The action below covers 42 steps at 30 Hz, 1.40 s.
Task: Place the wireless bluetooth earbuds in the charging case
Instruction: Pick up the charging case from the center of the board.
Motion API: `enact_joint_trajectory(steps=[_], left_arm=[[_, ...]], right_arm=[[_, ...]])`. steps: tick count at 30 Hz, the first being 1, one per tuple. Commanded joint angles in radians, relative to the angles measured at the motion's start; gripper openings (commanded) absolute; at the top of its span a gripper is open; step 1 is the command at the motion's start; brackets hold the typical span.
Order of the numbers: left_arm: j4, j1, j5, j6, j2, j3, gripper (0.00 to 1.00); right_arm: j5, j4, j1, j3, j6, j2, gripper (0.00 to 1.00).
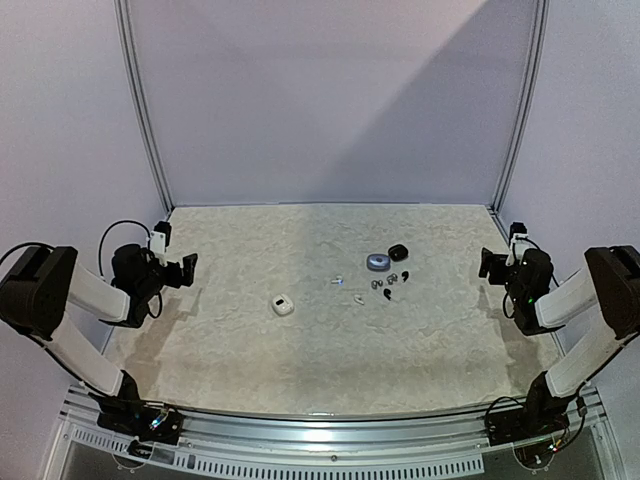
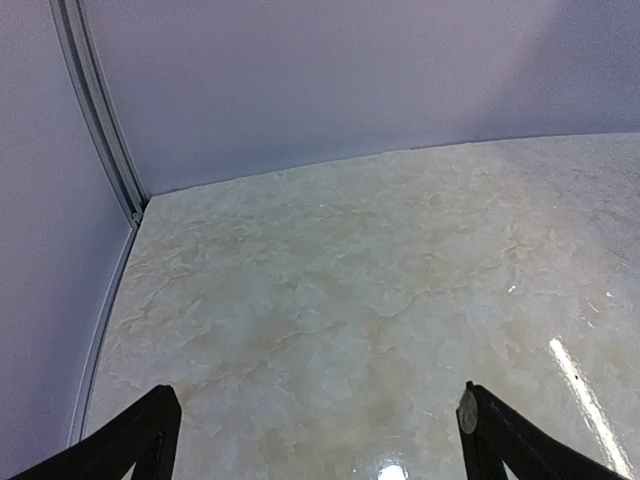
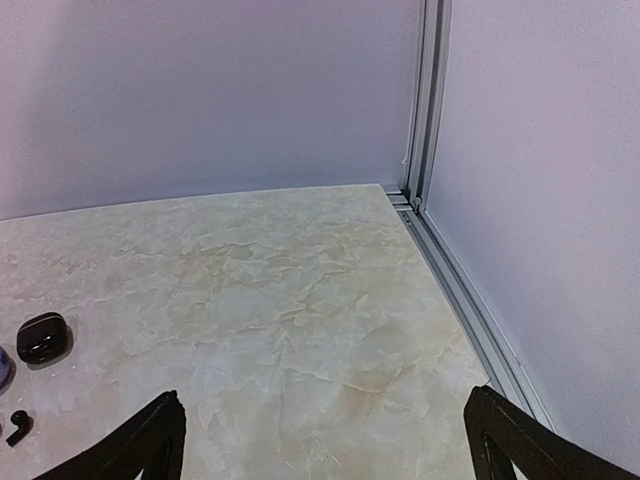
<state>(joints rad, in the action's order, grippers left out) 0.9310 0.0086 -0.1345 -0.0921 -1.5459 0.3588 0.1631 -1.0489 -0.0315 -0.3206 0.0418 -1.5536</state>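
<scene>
Three charging cases lie on the marble table: a white one (image 1: pixel 282 306), a round bluish-silver one (image 1: pixel 377 262) and a black one (image 1: pixel 398 251). Several tiny earbuds are scattered between them: a pale one (image 1: pixel 358 298), a bluish one (image 1: pixel 338 280) and dark ones (image 1: pixel 386 294) near the silver case. My left gripper (image 1: pixel 188 268) hangs open at the left edge, far from them; its wrist view shows only bare table between the fingers (image 2: pixel 320 440). My right gripper (image 1: pixel 487 263) is open at the right edge. Its wrist view catches the black case (image 3: pixel 43 337) and a black earbud (image 3: pixel 18 427).
Pale walls with aluminium corner posts (image 1: pixel 145 110) enclose the table on three sides. A metal rail (image 3: pixel 470 300) runs along the right wall near my right gripper. The rail at the left wall (image 2: pixel 105 310) lies close to my left gripper.
</scene>
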Motion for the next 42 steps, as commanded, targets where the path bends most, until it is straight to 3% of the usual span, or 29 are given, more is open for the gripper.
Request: enact_joint_trajectory(steps=[1,9,11,12,18,21,23,26,31,35,42], left_arm=[[0.014,-0.009,0.009,0.009,-0.008,0.017,0.99],[-0.002,-0.009,0.022,0.016,0.004,0.024,0.99],[-0.207,-0.009,0.092,0.044,0.059,0.121,0.99],[-0.426,-0.009,0.105,0.051,0.074,0.206,0.99],[-1.263,-0.016,-0.231,-0.085,-0.032,0.761,0.99],[-1.539,-0.131,-0.286,-0.149,-0.071,0.897,0.99],[-1.637,-0.257,-0.245,-0.224,-0.092,0.923,0.99],[-1.718,-0.429,-0.153,-0.304,-0.148,0.956,0.99],[-1.728,-0.597,-0.061,-0.284,-0.259,1.015,0.99],[-1.681,-0.666,0.004,-0.243,-0.333,1.025,0.99],[-1.608,-0.674,0.034,-0.163,-0.406,0.997,0.99]], right_arm=[[0.012,-0.015,0.001,-0.018,-0.009,-0.011,0.99],[0.029,-0.006,0.003,-0.019,-0.007,-0.002,0.99],[0.025,0.129,0.002,-0.059,-0.006,0.060,0.99],[0.017,0.267,0.002,-0.097,-0.005,0.126,0.99],[-0.135,0.599,0.001,-0.261,0.053,0.315,0.99],[-0.212,0.750,-0.001,-0.347,0.171,0.331,0.99],[-0.252,0.799,-0.017,-0.379,0.245,0.327,0.99],[-0.221,0.871,-0.100,-0.421,0.283,0.316,0.99],[-0.168,1.008,-0.263,-0.506,0.282,0.276,0.99],[-0.077,1.023,-0.351,-0.503,0.332,0.258,0.98],[0.006,0.989,-0.484,-0.505,0.388,0.210,0.98]])
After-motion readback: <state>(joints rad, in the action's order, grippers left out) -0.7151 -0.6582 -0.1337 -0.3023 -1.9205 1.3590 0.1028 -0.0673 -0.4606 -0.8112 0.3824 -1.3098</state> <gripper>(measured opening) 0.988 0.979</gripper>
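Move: The white charging case lies about 28 cm to the right of my left hand, 4 cm back and 10 cm below. One white earbud is 15 cm right of the case and 9 cm farther out; the other is 22 cm right of it and 2 cm farther out. For my right hand the nearer white earbud is some 35 cm left, 2 cm back and 12 cm below, with the blue case 28 cm left and 12 cm ahead, and the white case roughly 57 cm left and 4 cm back. I lift my left hand up and forward in a quick arc, then sweep it right, back and down towards the white charging case, ending about 26 cm to the right and 6 cm lower, tipping the open fingers some 50 degrees down and turning them clockwise. Meanwhile my right hand rises, then swings about 19 cm left towards the earbuds, sinking a little and still open. ##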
